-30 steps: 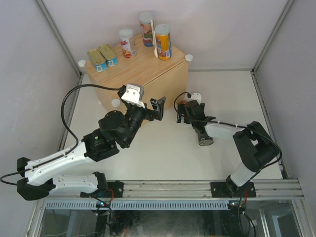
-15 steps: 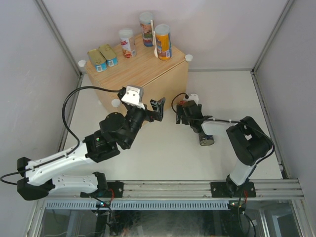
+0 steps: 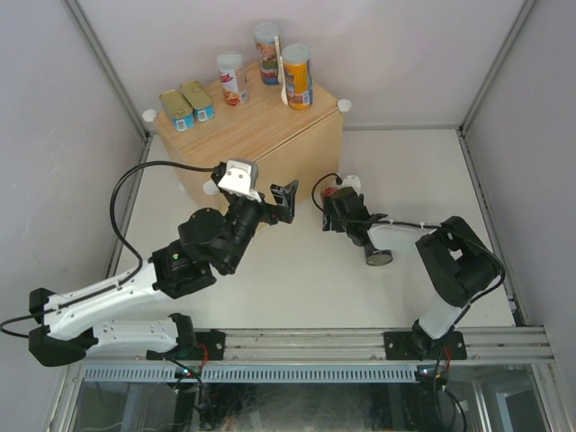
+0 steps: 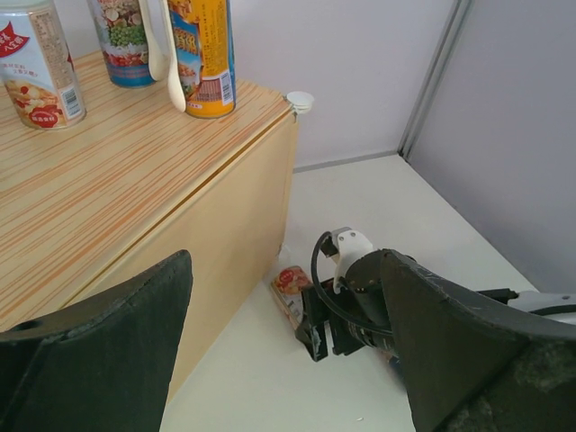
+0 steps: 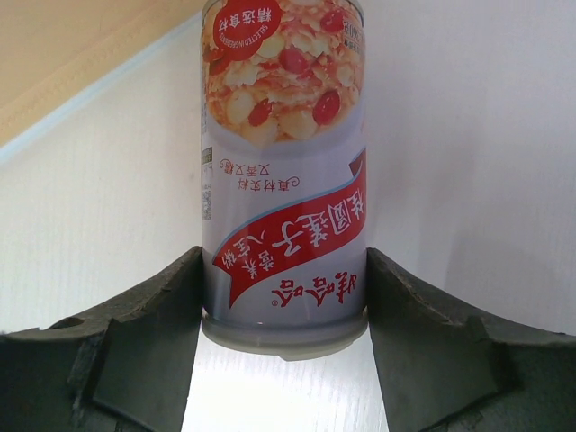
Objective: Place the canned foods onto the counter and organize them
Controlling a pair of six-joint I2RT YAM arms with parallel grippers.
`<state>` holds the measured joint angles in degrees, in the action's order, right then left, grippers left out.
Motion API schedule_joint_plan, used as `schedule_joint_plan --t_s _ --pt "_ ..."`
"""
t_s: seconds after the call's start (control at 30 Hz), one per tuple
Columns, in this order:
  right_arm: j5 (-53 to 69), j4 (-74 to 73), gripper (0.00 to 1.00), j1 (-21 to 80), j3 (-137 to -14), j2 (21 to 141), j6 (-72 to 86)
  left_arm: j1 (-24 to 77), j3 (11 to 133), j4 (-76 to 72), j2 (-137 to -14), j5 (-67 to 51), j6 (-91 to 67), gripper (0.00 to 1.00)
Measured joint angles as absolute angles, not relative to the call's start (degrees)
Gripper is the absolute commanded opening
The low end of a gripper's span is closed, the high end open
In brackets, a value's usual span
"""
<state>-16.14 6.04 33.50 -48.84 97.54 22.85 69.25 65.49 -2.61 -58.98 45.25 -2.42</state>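
Observation:
A red-white can [image 5: 283,180] lies on its side on the white table by the foot of the counter [image 3: 261,135]. My right gripper [image 5: 283,261] is shut on it, a pad pressed against each side near its top end. The left wrist view shows the same can [image 4: 291,286] just ahead of the right gripper [image 4: 328,333]. My left gripper [image 3: 286,193] hangs open and empty beside the counter's front face. On the counter stand two flat tins [image 3: 187,106], a red-white can [image 3: 232,77], a blue can [image 3: 267,52] and an orange can [image 3: 297,76]. A short dark can [image 3: 378,255] lies under my right forearm.
A white spoon [image 3: 282,72] leans on the orange can. White knobs [image 3: 343,104] mark the counter's corners. Grey walls close in the table on three sides, and a metal rail [image 3: 306,346] runs along the near edge.
My right gripper has come down a little toward the table, and its jaws have narrowed onto the lying red-white can. The left arm has barely shifted.

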Motion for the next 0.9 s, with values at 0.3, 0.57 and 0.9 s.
schedule_joint_plan --t_s 0.3,0.57,0.9 --pt "-16.5 -5.7 0.45 42.0 -47.2 88.2 22.3 70.5 62.9 -2.9 -55.7 47.7 -2.4 0.88" --pt "-16.8 -19.5 0.42 50.7 -47.8 78.8 22.5 71.9 62.5 -2.9 -53.7 49.1 -2.4 0.88" --pt "-17.9 -32.2 0.41 58.4 -53.3 75.7 23.7 74.1 61.5 -3.4 -53.2 50.9 -2.4 0.88"
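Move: The right hand already grips the fallen red-and-white can near its close end, and the bare table it is taken to, midway between the arms near the front edge, lies about 18 cm back, 6 cm left and 3 cm below. The dark can lies some 9 cm back and 10 cm right of that hand at its own height; the counter's nearest bottom corner is roughly 13 cm ahead, 2 cm left and 3 cm down. From the raised left hand, the bare spot is about 4 cm back, 3 cm right and 41 cm below. Keeping its pinch on the red-and-white can, the right hand draws back some 17 cm towards the front edge of the table, away from the counter and past the left side of the dark can, lifting about 7 cm and easing 5 cm to the left as it turns roughly 25 degrees counter-clockwise and slows. The left hand, empty and open, stays high and drifts about 3 cm back and to the left, touching nothing. ##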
